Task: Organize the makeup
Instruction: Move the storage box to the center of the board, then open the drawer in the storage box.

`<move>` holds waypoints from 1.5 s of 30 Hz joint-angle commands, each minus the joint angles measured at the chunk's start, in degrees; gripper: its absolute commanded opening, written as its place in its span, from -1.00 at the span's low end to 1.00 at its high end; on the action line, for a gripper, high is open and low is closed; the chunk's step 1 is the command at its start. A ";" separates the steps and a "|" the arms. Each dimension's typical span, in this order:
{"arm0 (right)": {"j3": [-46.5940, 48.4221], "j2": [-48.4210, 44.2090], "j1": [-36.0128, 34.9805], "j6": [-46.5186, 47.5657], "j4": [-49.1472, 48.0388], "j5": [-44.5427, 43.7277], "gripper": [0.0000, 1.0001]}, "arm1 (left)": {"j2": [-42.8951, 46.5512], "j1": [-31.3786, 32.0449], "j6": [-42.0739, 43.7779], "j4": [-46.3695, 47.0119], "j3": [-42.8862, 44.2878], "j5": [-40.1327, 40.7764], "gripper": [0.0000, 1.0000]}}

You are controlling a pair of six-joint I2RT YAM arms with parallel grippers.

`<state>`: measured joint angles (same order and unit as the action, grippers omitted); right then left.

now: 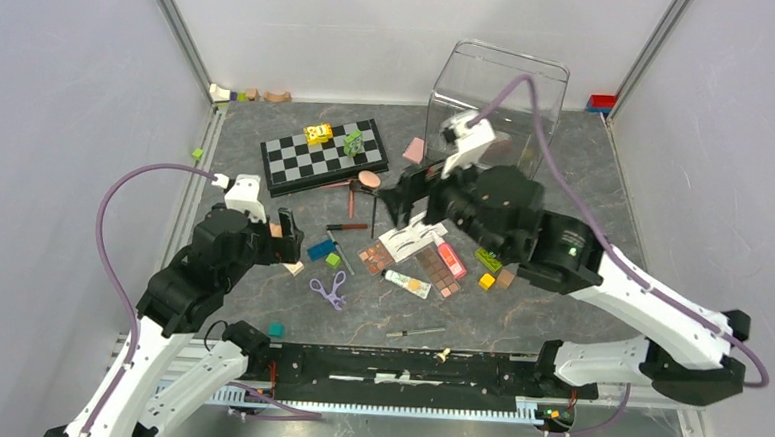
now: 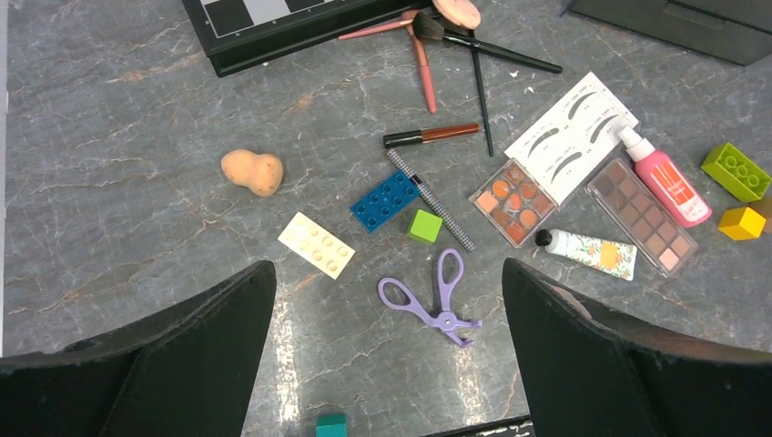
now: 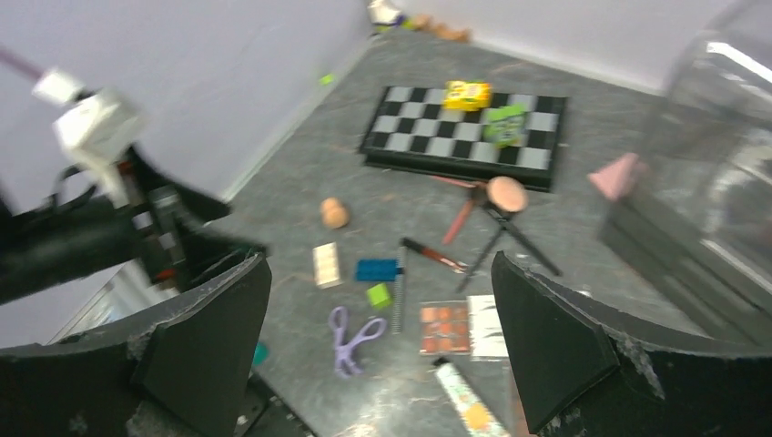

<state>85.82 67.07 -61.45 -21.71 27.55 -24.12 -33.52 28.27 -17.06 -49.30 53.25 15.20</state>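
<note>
The makeup lies scattered mid-table. A purple curler (image 2: 430,296) lies just ahead of my open, empty left gripper (image 2: 387,273). A peach sponge (image 2: 252,171) sits to its left. A small orange palette (image 2: 515,201), a white lash card (image 2: 573,137), a long brown-pink palette (image 2: 642,214), a pink tube (image 2: 665,177) and a cream tube (image 2: 592,252) cluster at the right. Thin brushes (image 2: 455,36) cross near the chessboard. My right gripper (image 3: 378,264) hangs open and empty high above the table.
A chessboard (image 1: 323,155) carrying toy blocks lies at the back left. A clear tilted container (image 1: 495,94) stands at the back right, a pink sponge (image 1: 414,150) beside it. Coloured blocks (image 2: 384,200) lie among the cosmetics. A thin pencil (image 1: 416,332) rests near the front rail.
</note>
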 commanded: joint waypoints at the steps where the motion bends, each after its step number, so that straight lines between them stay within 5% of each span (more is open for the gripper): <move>1: 7.22 3.84 -8.75 -1.11 -4.59 -1.97 0.96 | -0.75 -0.80 -0.43 1.62 0.10 2.19 1.00; 5: 6.67 3.50 -10.09 -4.66 -11.98 5.03 0.96 | -0.68 -0.94 -0.91 1.48 0.10 3.29 1.00; 27: -0.82 0.00 -10.44 -5.42 -16.87 9.27 0.96 | -1.20 -1.07 -0.86 1.49 0.10 3.17 1.00; 38: -24.94 -3.44 -8.64 20.66 -5.43 -24.47 0.96 | -1.49 -2.25 -0.78 1.49 0.10 2.82 1.00; 45: -29.40 5.33 -0.63 28.52 -0.48 -25.24 0.96 | -1.38 -2.61 -0.67 1.57 0.10 2.47 1.00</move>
<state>57.39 68.38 -64.77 -1.17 25.02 -43.94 -34.96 26.09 -17.10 -49.34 53.23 17.74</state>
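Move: The storage box stands free of the right gripper, its middle about 24 cm ahead, 15 cm to the right and 28 cm below. Some 43 cm beneath the hand lie the eyebrow stencil, 5 cm ahead and 2 cm left, the pink bottle, level and 6 cm right, and the green brick, 2 cm ahead and 15 cm right. From the left gripper the box is about 30 cm ahead, 45 cm right and 11 cm below. Carry the empty right gripper on left and back, clear of the box, some 7 cm each way, then lift it about 7 cm. Turn around there: sink nearly 27 cm above the makeup while swinging right and forward towards the box, rolling the hand's left side down some 60 degrees. Keep the fingers wide open and touch nothing. ##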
